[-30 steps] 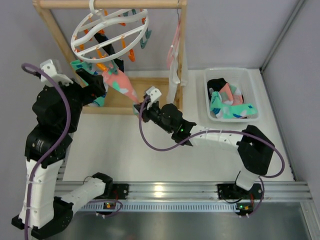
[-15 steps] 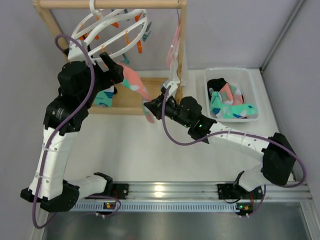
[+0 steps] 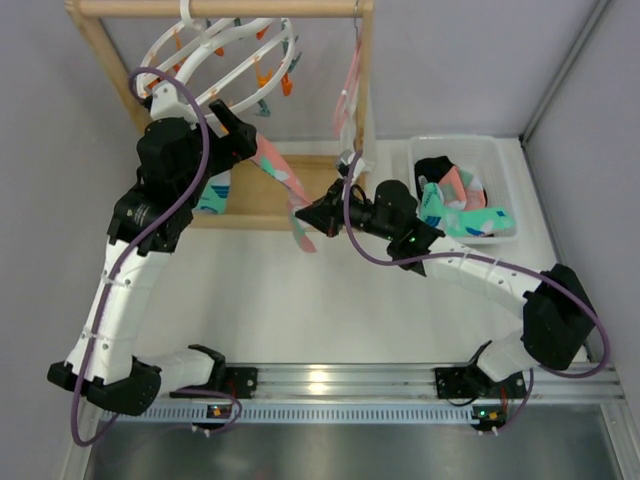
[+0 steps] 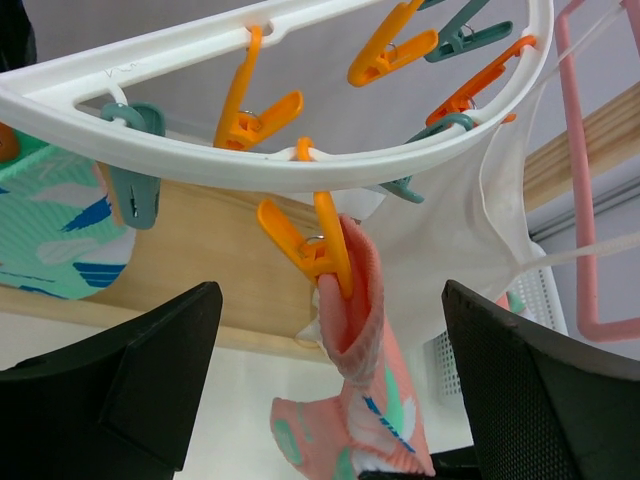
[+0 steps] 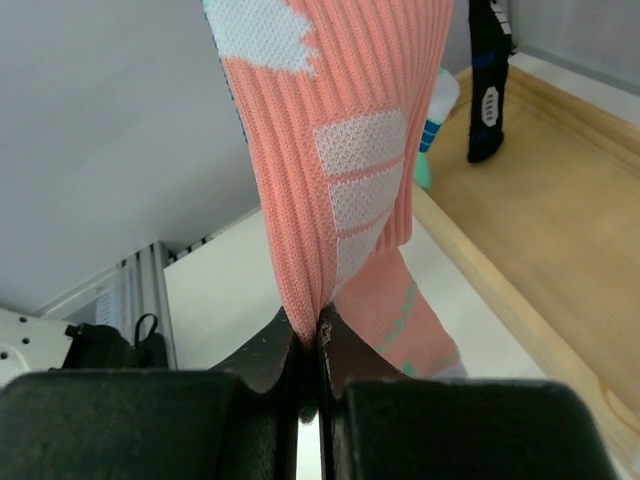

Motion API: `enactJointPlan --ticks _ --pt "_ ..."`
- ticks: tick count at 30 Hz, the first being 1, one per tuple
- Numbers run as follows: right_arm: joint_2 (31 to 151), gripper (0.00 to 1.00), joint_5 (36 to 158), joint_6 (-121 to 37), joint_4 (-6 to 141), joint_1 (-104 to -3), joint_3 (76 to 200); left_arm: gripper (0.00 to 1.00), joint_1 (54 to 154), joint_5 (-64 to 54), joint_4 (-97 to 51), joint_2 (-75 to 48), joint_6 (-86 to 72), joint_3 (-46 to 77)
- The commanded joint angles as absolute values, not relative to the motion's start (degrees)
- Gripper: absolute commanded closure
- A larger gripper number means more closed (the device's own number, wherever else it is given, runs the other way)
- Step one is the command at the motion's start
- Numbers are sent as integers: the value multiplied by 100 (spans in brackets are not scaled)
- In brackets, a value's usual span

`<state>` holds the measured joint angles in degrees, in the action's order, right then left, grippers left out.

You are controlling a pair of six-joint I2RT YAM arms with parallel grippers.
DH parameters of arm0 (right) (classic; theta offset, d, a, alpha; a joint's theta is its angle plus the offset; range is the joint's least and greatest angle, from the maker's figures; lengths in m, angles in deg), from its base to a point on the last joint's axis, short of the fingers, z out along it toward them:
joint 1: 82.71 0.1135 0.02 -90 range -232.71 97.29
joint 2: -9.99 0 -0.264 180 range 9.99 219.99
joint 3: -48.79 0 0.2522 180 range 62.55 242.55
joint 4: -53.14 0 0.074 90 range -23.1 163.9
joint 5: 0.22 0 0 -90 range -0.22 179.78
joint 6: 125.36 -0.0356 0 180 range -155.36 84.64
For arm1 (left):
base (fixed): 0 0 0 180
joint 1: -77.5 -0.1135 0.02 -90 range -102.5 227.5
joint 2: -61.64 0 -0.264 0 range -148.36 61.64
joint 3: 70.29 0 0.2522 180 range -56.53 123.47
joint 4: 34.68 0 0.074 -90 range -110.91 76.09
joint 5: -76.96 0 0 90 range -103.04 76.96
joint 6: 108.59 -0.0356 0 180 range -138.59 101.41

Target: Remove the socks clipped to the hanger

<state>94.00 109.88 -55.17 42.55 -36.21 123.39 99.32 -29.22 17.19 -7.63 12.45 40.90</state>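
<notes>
The white ring hanger (image 3: 215, 62) hangs tilted from the rack's top bar, with orange and teal clips. A salmon-pink sock (image 3: 283, 180) is stretched from one orange clip (image 4: 322, 245) down to my right gripper (image 3: 314, 216). The clip pinches the sock's cuff (image 4: 352, 300). My left gripper (image 4: 330, 292) is open, its fingers either side of that clip and cuff, touching neither. My right gripper (image 5: 310, 326) is shut on the sock's lower end (image 5: 330, 150). A mint-teal sock (image 4: 50, 240) hangs to the left, and a black sock (image 5: 487, 80) hangs further back.
The wooden rack (image 3: 364, 100) stands on a wooden base (image 3: 270, 192) at the back left. A pink hanger with white cloth (image 3: 348, 100) hangs at its right post. A white bin (image 3: 510, 175) at the right holds several loose socks.
My left arm has swung right to the hanger, which now tilts up. My right gripper has pulled the pink sock's end to the right, drawing it taut.
</notes>
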Motion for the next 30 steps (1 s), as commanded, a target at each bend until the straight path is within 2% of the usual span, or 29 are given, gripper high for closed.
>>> enactJointPlan --ticks 1,5,8,14,22,30 --pt "9208 100 11623 -5856 4001 -3736 12425 7 9903 -3000 977 -823 1348 3971" --pt "9243 100 11755 -5900 3975 -3771 12451 15 9903 -2947 783 -999 1480 3971" --pt "9243 100 11878 -5935 3887 -3771 12434 17 9903 -3061 634 -1078 1568 3945" --pt "9261 100 12019 -6014 3773 -3771 12425 33 9903 -3447 265 -912 1674 3620" --pt "9357 100 12098 -6041 3676 -3745 12425 35 9912 -3826 -158 -788 1735 3215" --pt "9454 100 12090 -5988 3685 -3701 12434 39 9903 -4081 -360 -902 1736 3320"
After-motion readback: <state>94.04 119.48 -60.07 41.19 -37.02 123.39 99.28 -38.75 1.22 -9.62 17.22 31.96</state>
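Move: From the left gripper, the orange clip holding the pink sock's cuff lies about 6 cm straight ahead and 1 cm lower. An empty teal clip hangs roughly 7 cm left of that orange clip, about level with it in reach and 2 cm above it. The right gripper's grip on the sock is some 9 cm right of the left gripper, 3 cm back and 13 cm below. From the right gripper, the orange clip is about 9 cm ahead, 9 cm left and 12 cm up. Bring the left gripper forward about 4.5 cm to straddle the orange clip at the sock's cuff, sinking slightly, edging right and then back left as it turns some 10 degrees counter-clockwise. Narrow its fingers by about a third around the clip without shutting. With the right gripper, keep pinching the sock and draw it back about 2.5 cm, away from the clip. ##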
